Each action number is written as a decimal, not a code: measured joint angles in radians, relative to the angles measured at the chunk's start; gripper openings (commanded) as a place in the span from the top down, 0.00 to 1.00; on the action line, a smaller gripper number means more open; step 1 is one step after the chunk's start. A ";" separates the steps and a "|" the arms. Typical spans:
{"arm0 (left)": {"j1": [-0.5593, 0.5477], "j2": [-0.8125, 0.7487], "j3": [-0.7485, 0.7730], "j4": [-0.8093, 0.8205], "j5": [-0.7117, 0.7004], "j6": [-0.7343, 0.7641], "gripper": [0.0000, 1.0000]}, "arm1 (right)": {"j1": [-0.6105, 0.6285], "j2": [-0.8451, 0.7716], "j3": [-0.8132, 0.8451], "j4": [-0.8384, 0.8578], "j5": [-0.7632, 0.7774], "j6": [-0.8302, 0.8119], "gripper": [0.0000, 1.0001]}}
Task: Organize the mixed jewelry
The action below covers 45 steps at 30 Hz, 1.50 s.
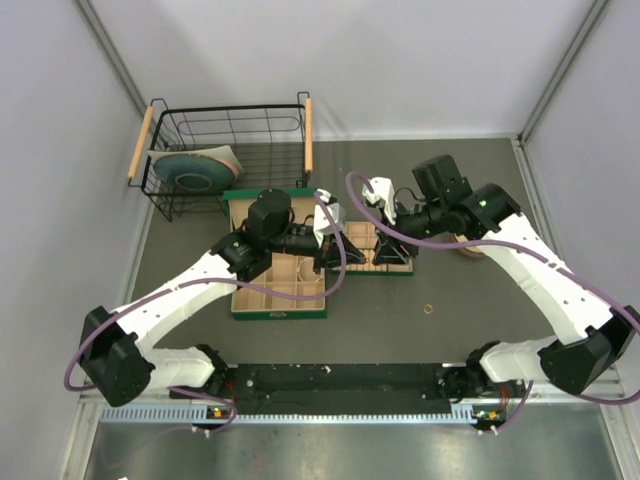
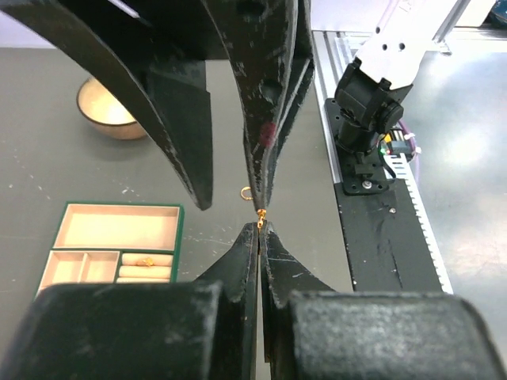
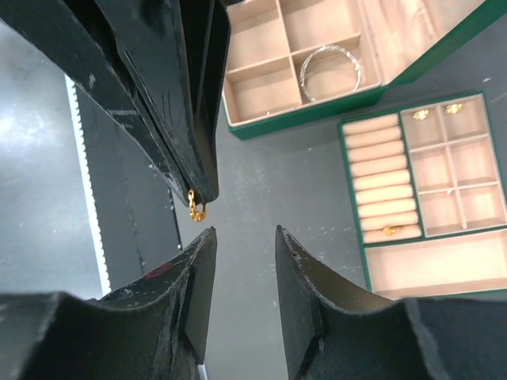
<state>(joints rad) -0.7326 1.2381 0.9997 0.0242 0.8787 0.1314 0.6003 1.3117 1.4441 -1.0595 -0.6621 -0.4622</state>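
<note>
My left gripper (image 2: 260,226) is shut on a tiny gold ring (image 2: 260,214), held above the table. The same ring (image 3: 196,207) hangs from the left fingertips in the right wrist view. My right gripper (image 3: 245,231) is open, its jaws just short of that ring and not touching it. In the top view the left gripper (image 1: 340,248) and the right gripper (image 1: 375,253) meet over the green tray (image 1: 365,235). Another gold ring (image 1: 428,310) lies loose on the table. The silver bracelet (image 3: 331,71) lies in a compartment of the large green box (image 3: 313,115). Gold rings (image 3: 421,115) sit in the tray's cells, one (image 3: 390,230) on the roll section.
The large green box (image 1: 280,290) stands left of the tray. A tan bowl (image 2: 111,111) sits right of the tray, half under the right arm. A wire basket (image 1: 230,150) holding a plate stands at the back left.
</note>
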 measured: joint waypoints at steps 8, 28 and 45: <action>0.008 0.015 -0.031 0.050 0.022 -0.074 1.00 | 0.001 -0.021 0.000 0.058 0.006 0.021 0.66; 0.028 0.015 -0.034 0.111 0.023 -0.139 1.00 | 0.019 -0.053 -0.010 0.072 0.000 0.021 0.69; 0.031 0.024 -0.039 0.146 0.030 -0.179 1.00 | 0.038 -0.027 -0.002 0.072 -0.006 0.021 0.86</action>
<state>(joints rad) -0.7021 1.2617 0.9607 0.1703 0.9085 -0.0471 0.6380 1.2850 1.4422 -0.9878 -0.6678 -0.4412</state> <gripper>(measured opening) 0.015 0.165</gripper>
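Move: The gold ring, still pinched in the left fingertips about 1 cm to the right of that hand's point, lies roughly 2 cm left, 1 cm back and 1 cm above the right hand. From the right hand the small tray stands about 10 cm ahead, level sideways and 25 cm below. At about that same depth, the green case is some 19 cm left and 9 cm ahead, and the loose ring about 12 cm right and 2 cm back. The right hand rises about 2 cm and eases left, narrowing its fingers around the gold ring the left holds. ##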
